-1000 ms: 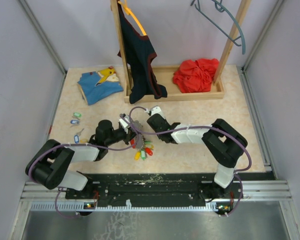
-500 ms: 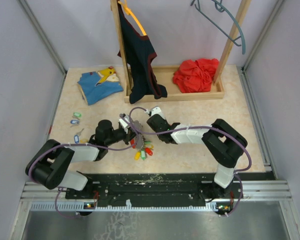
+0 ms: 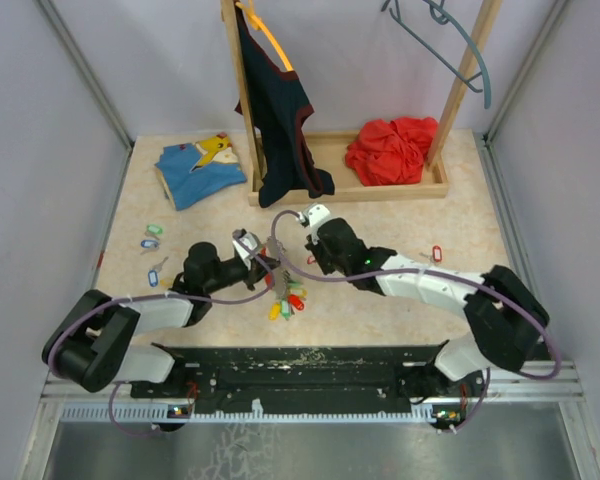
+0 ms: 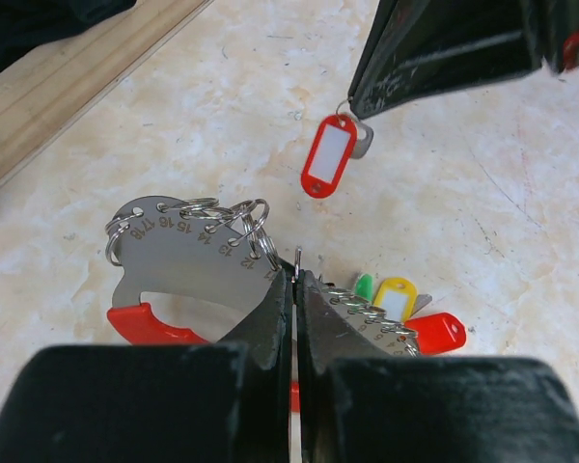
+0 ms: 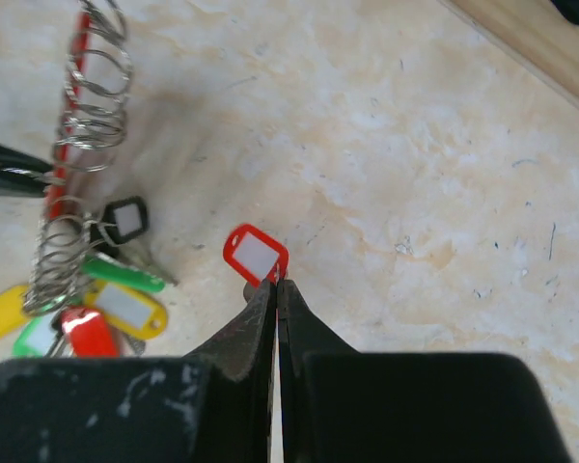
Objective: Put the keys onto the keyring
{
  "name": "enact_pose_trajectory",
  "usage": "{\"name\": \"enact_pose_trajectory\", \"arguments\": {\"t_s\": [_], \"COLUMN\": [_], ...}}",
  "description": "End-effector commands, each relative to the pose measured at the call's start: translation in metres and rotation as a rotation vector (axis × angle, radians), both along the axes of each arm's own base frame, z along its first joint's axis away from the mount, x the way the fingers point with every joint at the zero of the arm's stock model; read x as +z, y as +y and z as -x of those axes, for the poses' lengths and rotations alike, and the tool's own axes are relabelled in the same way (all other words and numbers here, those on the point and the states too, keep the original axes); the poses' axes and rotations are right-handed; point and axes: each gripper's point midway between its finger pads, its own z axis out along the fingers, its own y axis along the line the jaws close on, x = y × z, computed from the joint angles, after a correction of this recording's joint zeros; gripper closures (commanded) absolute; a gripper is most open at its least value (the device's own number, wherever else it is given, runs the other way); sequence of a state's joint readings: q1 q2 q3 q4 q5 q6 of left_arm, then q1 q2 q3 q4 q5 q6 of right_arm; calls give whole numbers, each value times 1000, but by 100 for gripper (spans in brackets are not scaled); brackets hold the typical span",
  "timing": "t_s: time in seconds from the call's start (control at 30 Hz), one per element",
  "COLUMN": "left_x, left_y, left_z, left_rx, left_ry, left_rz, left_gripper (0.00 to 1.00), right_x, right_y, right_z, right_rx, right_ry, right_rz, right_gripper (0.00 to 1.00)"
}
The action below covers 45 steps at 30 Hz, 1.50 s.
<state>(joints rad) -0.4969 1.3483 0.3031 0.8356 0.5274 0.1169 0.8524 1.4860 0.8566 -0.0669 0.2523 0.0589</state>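
Observation:
The keyring (image 4: pixel 188 256) is a silver numbered plate with small split rings and a red grip. My left gripper (image 4: pixel 296 278) is shut on its edge and holds it above the table; in the top view the left gripper (image 3: pixel 263 266) is at the middle. Several tagged keys (image 5: pixel 124 307) hang from it in yellow, green, red and black. My right gripper (image 5: pixel 276 283) is shut on a red-tagged key (image 5: pixel 256 254). That red-tagged key (image 4: pixel 328 154) dangles from the right fingertips (image 4: pixel 359 96), apart from the keyring and to its right.
Loose keys with green and blue tags (image 3: pixel 152 237) lie at the left, and one with a red tag (image 3: pixel 437 252) at the right. A wooden rack (image 3: pixel 380 188) at the back carries a dark garment and red cloth. A blue garment (image 3: pixel 198 168) lies left of the rack.
My right gripper has shut on the red-tagged key and drawn back slightly to the right, with its arm stretched out more. The left gripper holds the keyring almost unmoved.

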Motion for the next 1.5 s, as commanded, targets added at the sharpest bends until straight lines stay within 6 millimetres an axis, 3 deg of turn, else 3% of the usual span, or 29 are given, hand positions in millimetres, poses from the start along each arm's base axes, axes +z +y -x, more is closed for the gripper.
{"name": "enact_pose_trajectory", "arguments": {"t_s": [0.0, 0.3, 0.53, 0.73, 1.0, 1.47], "left_x": [26, 32, 24, 18, 12, 3], "left_y": [-3, -5, -4, -7, -18, -28], "left_z": [9, 15, 12, 11, 23, 29], "left_rx": [-69, -104, -105, -124, -250, -348], "left_ry": [-128, -162, -115, -81, -54, -16], "left_rz": [54, 93, 103, 95, 85, 82], "left_gripper": [100, 100, 100, 100, 100, 100], "right_x": [46, 82, 71, 66, 55, 41], "right_y": [25, 39, 54, 54, 54, 62], "right_z": [14, 39, 55, 74, 70, 53], "right_rx": [239, 465, 637, 831, 944, 948], "right_ry": [-83, -209, -198, -221, -246, -290], "right_rz": [-175, -298, -326, -361, -315, -267], "right_gripper": [100, 100, 100, 100, 100, 100]}}
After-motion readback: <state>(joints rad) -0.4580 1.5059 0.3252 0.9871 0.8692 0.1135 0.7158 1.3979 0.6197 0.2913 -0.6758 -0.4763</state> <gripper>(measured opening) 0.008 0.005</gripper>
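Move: The ring of the keyring, still pinched in the left fingertips, lies about 8 cm to the right hand's left, some 1 cm back and 1 cm higher. From the right hand, the red tag hanging at the keyring's near end is about 9 cm back, 5 cm left and 5 cm down; the yellow tag is roughly 11 cm back and 9 cm left, equally low. From the left hand, the red-tagged key in the right gripper hangs about 8 cm right, 2 cm ahead and 2 cm lower. Swing the right gripper back about 7 cm and some 5 cm left, rising first and then easing down about 3 cm, while turning it roughly 50 degrees counter-clockwise, to carry the red-tagged key up to the ring in the left fingertips. Meanwhile draw the left gripper back 3 cm and right 2 cm, turning it clockwise to present that ring; keep both grippers shut. ##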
